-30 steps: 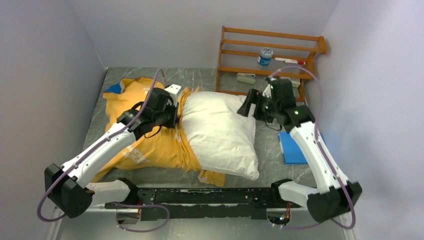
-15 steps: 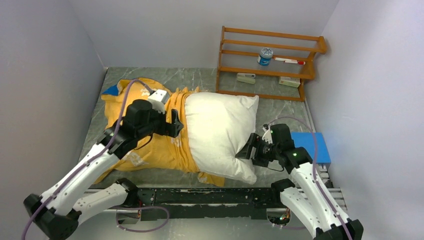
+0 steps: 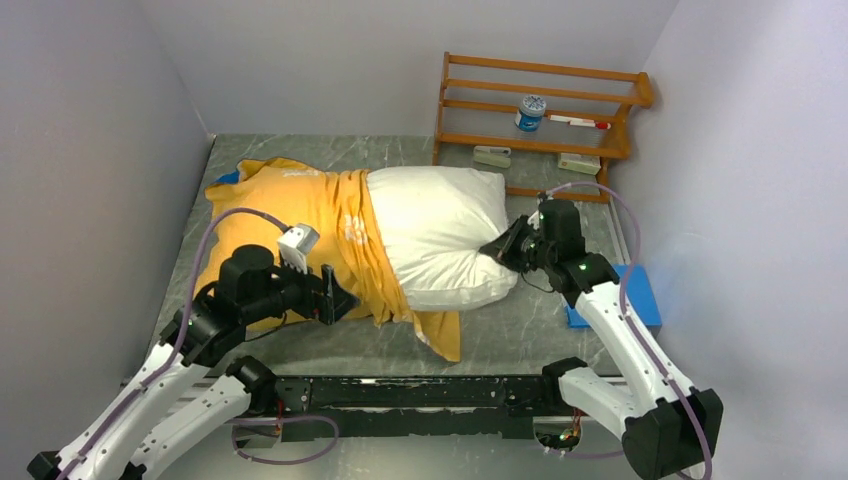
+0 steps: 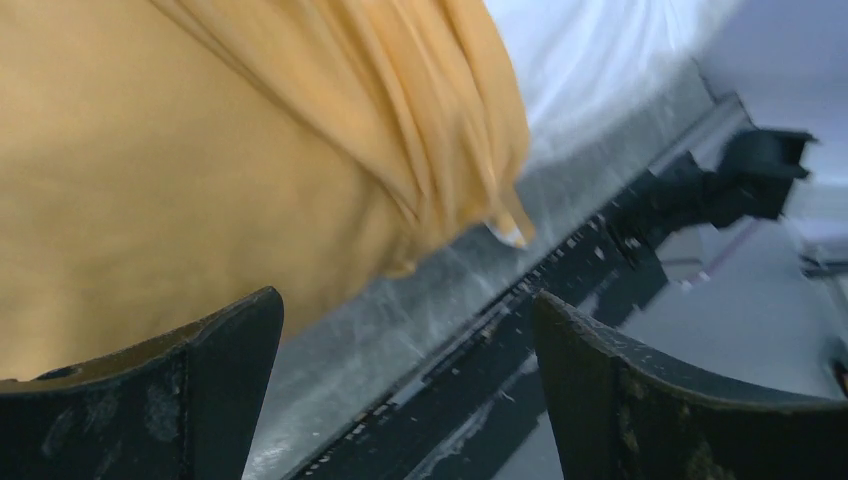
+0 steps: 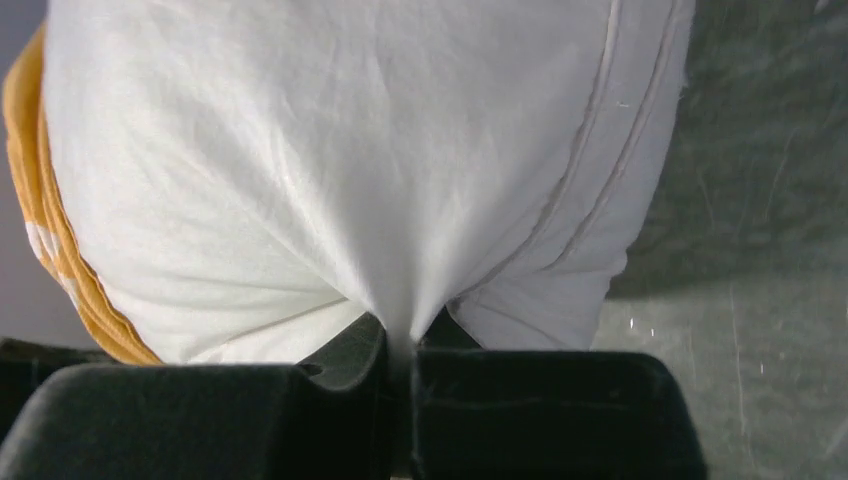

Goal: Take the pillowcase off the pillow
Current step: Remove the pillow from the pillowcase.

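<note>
The plump white pillow lies across the table, its left half still inside the yellow-orange pillowcase, whose bunched mouth crosses the pillow's middle. My right gripper is shut on a pinch of the pillow's right edge, the white fabric drawn into a pleat between the jaws. My left gripper stands open near the pillowcase's front edge, holding nothing; grey table and the black base rail show between its fingers.
A wooden rack stands at the back right with a small jar and small items on it. A flat blue pad lies on the table by the right arm. The black base rail runs along the near edge.
The left gripper opened, let go of the pillowcase and drew back toward the near left. The right gripper moved to the pillow's right edge and shut on it. The pillow shifted.
</note>
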Available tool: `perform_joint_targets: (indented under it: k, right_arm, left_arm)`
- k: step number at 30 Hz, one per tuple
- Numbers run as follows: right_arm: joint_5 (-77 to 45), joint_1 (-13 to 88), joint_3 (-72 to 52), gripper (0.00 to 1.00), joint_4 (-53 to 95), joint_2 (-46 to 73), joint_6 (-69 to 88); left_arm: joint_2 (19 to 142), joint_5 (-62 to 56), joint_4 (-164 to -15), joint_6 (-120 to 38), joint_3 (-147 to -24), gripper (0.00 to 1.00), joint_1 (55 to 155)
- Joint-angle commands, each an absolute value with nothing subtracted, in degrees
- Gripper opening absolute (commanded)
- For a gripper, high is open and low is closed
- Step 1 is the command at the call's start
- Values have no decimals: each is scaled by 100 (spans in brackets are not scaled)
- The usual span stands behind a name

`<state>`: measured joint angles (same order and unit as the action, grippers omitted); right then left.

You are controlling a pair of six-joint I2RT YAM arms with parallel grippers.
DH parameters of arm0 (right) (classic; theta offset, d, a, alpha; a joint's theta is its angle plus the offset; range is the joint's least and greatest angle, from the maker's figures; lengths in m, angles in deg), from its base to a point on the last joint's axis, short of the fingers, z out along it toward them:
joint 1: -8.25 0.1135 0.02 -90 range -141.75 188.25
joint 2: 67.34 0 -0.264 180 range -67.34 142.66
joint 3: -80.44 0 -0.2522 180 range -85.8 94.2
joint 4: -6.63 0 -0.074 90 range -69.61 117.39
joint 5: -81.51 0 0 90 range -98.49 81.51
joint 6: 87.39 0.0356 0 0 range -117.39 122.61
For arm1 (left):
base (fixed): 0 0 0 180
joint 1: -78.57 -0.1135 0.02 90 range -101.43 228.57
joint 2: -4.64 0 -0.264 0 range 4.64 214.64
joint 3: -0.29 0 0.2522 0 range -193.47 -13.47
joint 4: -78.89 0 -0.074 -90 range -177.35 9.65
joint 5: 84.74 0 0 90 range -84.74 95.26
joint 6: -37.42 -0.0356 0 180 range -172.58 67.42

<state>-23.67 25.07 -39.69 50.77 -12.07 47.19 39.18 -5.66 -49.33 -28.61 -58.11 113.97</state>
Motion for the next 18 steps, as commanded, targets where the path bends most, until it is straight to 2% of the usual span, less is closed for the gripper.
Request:
perform_joint_targets:
  k: [1, 4, 8, 11, 15, 16, 18]
  right_arm:
    - [-1903, 2437, -3761, 4, 4079, -792, 4875]
    - [-2695, 2441, -3788, 4, 4007, -359, 4618]
    - [-2893, 2434, -4021, 3, 4087, -330, 4462]
    - [-2942, 2438, -4194, 3, 4044, -526, 4484]
    - [-2913, 2430, -4223, 4, 4107, -698, 4483]
    - [-2918, 2433, -4206, 4, 4152, -711, 4466]
    - [-2921, 2434, -4182, 4, 4220, -739, 4398]
  left_arm:
    - [3819, -2100, -5940, -2327, -5110, 97, 11408]
    - [3919, -1828, -6442, -1994, -4781, 94, 11475]
    - [4305, -1029, -7121, -1683, -4515, 92, 11877]
    - [4844, -281, -7922, -1319, -4358, 90, 12645]
    - [5683, 1479, -7949, -1088, -4625, 86, 13742]
    - [5857, 1865, -7892, -1021, -4709, 78, 13947]
    - [6195, 2457, -7830, -983, -4872, 48, 14256]
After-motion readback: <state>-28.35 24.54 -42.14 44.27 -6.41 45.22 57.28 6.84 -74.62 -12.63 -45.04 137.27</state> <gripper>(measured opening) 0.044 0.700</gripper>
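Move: The orange pillowcase's bunched near edge lies some 10 cm to the right of the open left hand, about level with it fore and aft and roughly 12 cm below. The white pillow's middle is about 22 cm right and 16 cm ahead of that hand; the case's loose flap, 20 cm right and 4 cm back, lies lowest. From the right hand, the bunched edge is about 21 cm left and 10 cm back, the held pillow's middle 9 cm left and 4 cm ahead. The right fingers keep their pinch on the pillow's end, easing forward a couple of centimetres, then sinking about 3 cm. Meanwhile the left hand drops and swings right, about 9 cm each way, drawing back slightly, towards the bunched near edge of the pillowcase; its fingers tip down some 10 degrees and begin to close near the cloth, though contact can't be made out. ##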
